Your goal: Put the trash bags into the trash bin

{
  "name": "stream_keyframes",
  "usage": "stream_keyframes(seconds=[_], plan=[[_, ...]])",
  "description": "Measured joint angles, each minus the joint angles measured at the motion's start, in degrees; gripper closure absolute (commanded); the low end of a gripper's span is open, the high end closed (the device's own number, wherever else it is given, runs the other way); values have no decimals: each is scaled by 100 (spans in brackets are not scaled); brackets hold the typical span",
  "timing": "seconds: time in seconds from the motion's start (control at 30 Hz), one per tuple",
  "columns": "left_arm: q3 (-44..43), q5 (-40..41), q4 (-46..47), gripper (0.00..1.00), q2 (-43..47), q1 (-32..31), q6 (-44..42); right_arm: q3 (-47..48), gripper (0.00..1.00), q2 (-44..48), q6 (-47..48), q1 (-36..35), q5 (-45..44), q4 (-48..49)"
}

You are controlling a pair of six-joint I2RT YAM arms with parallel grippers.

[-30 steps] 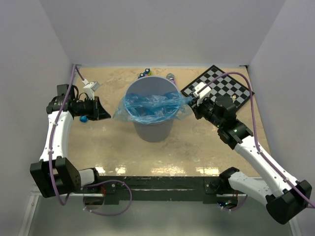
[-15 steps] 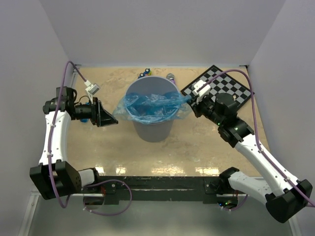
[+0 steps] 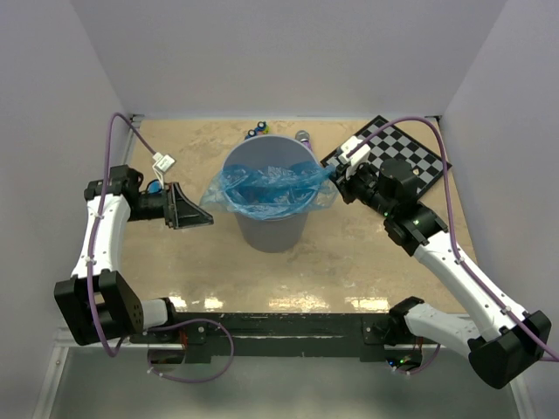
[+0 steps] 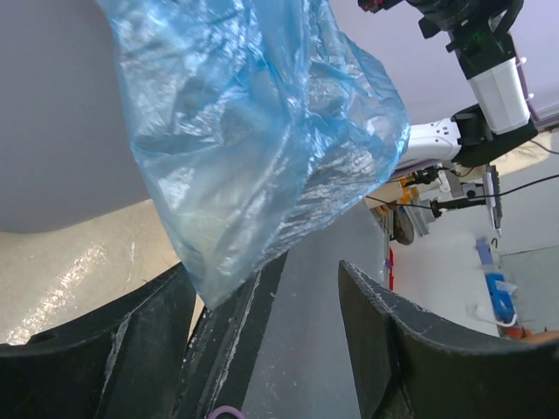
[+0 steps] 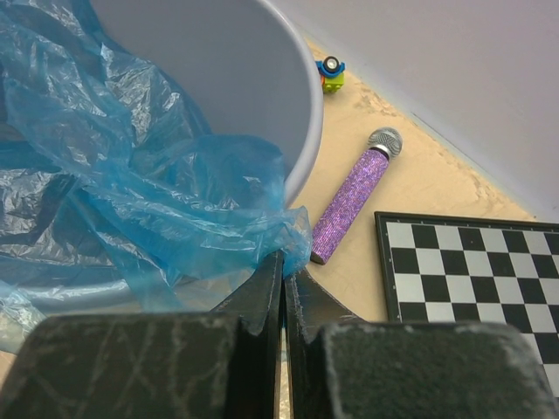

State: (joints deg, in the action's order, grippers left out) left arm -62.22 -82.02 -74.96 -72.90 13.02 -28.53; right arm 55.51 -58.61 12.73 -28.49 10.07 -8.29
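The grey trash bin (image 3: 272, 223) stands mid-table, and a blue trash bag (image 3: 266, 194) is spread over its mouth, with flaps hanging outside the rim on both sides. My right gripper (image 3: 339, 182) is shut on the bag's right edge, which bunches at the fingertips (image 5: 284, 262) just outside the bin wall (image 5: 218, 78). My left gripper (image 3: 203, 218) sits open beside the left flap. In the left wrist view the bag (image 4: 253, 131) hangs loose over the bin (image 4: 61, 113). Its lowest corner dangles near one finger (image 4: 131, 340), and nothing is pinched.
A purple glittery microphone (image 5: 349, 205) lies behind the bin, next to a chessboard (image 3: 410, 157) at the back right. Small toys (image 3: 256, 133) sit at the back wall. A white connector on a purple cable (image 3: 162, 161) hangs above the left arm.
My left gripper went from shut to open and its wrist swung, bringing the fingers closer to the bag's left flap. The right gripper stayed shut on the bag, shifting slightly back.
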Motion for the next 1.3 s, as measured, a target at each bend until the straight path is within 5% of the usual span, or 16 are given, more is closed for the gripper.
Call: stream_keyframes(seconds=[0.33, 0.73, 0.93, 1.3], plan=[[-433, -92, -4, 32, -717, 2, 105, 0, 99, 4, 0, 0, -2, 15], [-874, -175, -11, 57, -994, 0, 197, 0, 99, 20, 0, 2, 0, 63], [-874, -177, -20, 100, -1003, -142, 190, 0, 100, 17, 0, 2, 2, 66], [-1679, 293, -37, 100, -726, -195, -140, 85, 100, 262, 188, 2, -9, -275]])
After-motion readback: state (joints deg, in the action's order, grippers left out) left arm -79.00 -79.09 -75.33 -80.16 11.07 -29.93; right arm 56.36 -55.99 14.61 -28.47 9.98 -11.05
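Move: About 4 cm ahead of the open left fingers, a centimetre to their right and a little higher, hangs the loose left edge of the blue trash bag. The bin it is draped over has its middle some 13 cm to the left hand's right, 8 cm ahead and 13 cm below; a small blue packet lies on the table about 14 cm left, 10 cm ahead and 24 cm down. From the right hand, which already grips the bag's other end, that loose edge is roughly 24 cm left, 3 cm back and 3 cm lower. Reaching forward about 4 cm to the bag's loose left edge, the left hand keeps its fingers pointing right towards the bin, then shuts them fully and pinches the plastic. With that hold it lifts some 2.5 cm more. The right hand keeps its closed grip on the bag's right end and stays almost in place. ##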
